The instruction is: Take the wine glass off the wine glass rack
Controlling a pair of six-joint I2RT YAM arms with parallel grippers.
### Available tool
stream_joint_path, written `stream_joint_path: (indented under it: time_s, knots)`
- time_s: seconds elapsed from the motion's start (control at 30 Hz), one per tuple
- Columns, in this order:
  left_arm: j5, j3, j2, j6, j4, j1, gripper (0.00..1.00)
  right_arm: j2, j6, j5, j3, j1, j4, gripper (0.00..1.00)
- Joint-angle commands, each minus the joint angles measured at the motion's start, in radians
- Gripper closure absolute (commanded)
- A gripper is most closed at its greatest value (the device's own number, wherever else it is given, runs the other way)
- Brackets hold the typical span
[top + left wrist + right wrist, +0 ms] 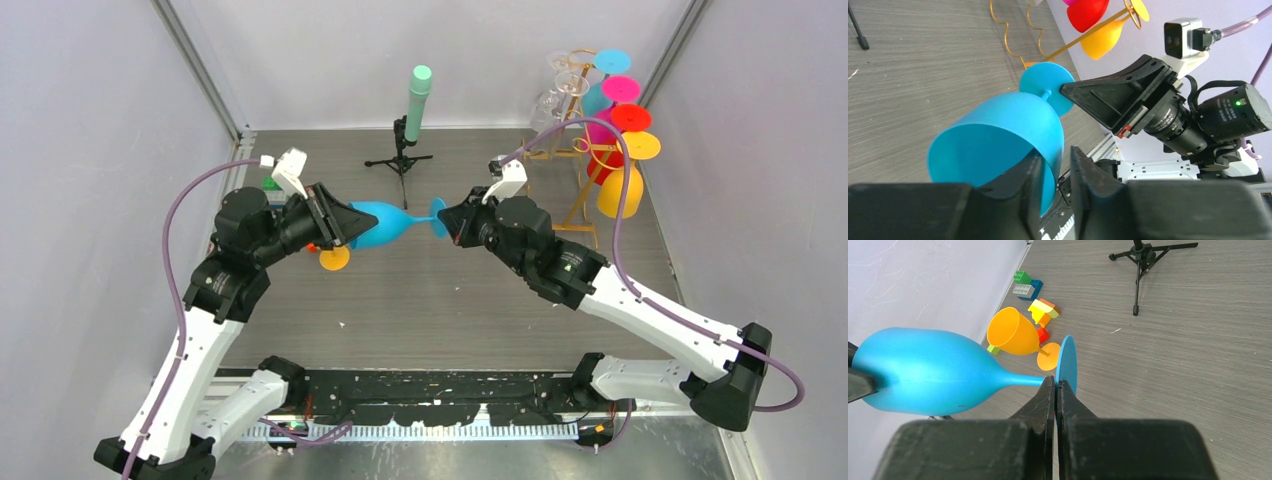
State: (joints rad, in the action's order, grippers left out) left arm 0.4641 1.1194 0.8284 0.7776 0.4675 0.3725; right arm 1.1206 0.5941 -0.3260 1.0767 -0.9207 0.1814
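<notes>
A blue wine glass (pixel 385 224) hangs on its side above the table between my two grippers. My right gripper (pixel 1055 382) is shut on the edge of its round foot (pixel 1067 362), beside the stem. My left gripper (pixel 1055 155) straddles the bowl's rim: one finger (pixel 1030 175) sits inside the bowl, the other (pixel 1083 170) outside, with a narrow gap still showing at the wall. The gold wire wine glass rack (pixel 585 195) stands at the back right, with several coloured glasses (pixel 620 120) and clear ones (pixel 565 80) hanging on it.
An orange glass (pixel 1013 332) lies on its side by the left wall, next to several toy bricks (pixel 1030 285). A black tripod with a mint-green cylinder (pixel 412 120) stands at the back centre. Walls close in the table on the left, back and right.
</notes>
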Motion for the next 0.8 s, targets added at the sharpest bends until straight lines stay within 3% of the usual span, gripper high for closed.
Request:
stream_joint_path:
  time_s: [0.0, 0.07, 0.13, 0.17, 0.27, 0.33, 0.4, 0.77]
  knots:
    - [0.018, -0.009, 0.013, -0.018, -0.047, -0.004, 0.82, 0.006, 0.023, 0.014, 0.017, -0.001, -0.034, 1.00]
    - [0.010, -0.008, 0.017, -0.028, -0.041, -0.004, 0.99, 0.016, 0.015, 0.021, 0.025, -0.001, -0.016, 1.00]
    - [0.001, -0.002, 0.022, -0.064, -0.025, -0.004, 1.00, 0.031, -0.002, 0.018, 0.047, -0.001, 0.024, 0.97]
    - [-0.014, 0.007, 0.026, -0.086, -0.001, -0.004, 1.00, 0.042, -0.010, 0.016, 0.057, -0.001, 0.042, 0.92]
    - [-0.046, 0.038, 0.047, -0.156, 0.077, -0.003, 1.00, 0.060, -0.042, -0.020, 0.102, -0.001, 0.140, 0.63]
    - [-0.066, 0.057, 0.068, -0.192, 0.122, 0.002, 1.00, 0.062, -0.058, -0.052, 0.115, -0.001, 0.182, 0.51]
    - [-0.097, 0.067, 0.091, -0.217, 0.158, 0.011, 1.00, 0.056, -0.071, -0.086, 0.119, -0.001, 0.212, 0.46]
    - [-0.397, 0.221, 0.389, -0.326, 0.320, 0.208, 1.00, -0.023, -0.086, -0.211, 0.115, -0.001, 0.317, 0.46]
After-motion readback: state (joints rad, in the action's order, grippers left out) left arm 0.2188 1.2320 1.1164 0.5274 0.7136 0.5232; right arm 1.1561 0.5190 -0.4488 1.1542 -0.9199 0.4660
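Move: The blue wine glass lies crosswise between the hands. Its middle is about 7 cm to the right of the left hand, 1 cm ahead and 2 cm lower, with the bowl wall between the half-shut fingers. The yellow wine glass is on the table some 7 cm ahead, 10 cm left and 32 cm below, and the yellow blocks 13 cm ahead and 16 cm left. From the right hand, shut on the blue glass's foot, its middle is about 8 cm left and 2 cm back. The left fingers shut on the bowl's wall near the rim and pinch it, while the right hand sinks, then opens about halfway, lets go of the foot and backs off to the right and down, about 4 cm each way. The left hand then carries the glass mostly down, roughly 10 cm, and somewhat forward, rolling some 25 degrees so the foot end dips. ##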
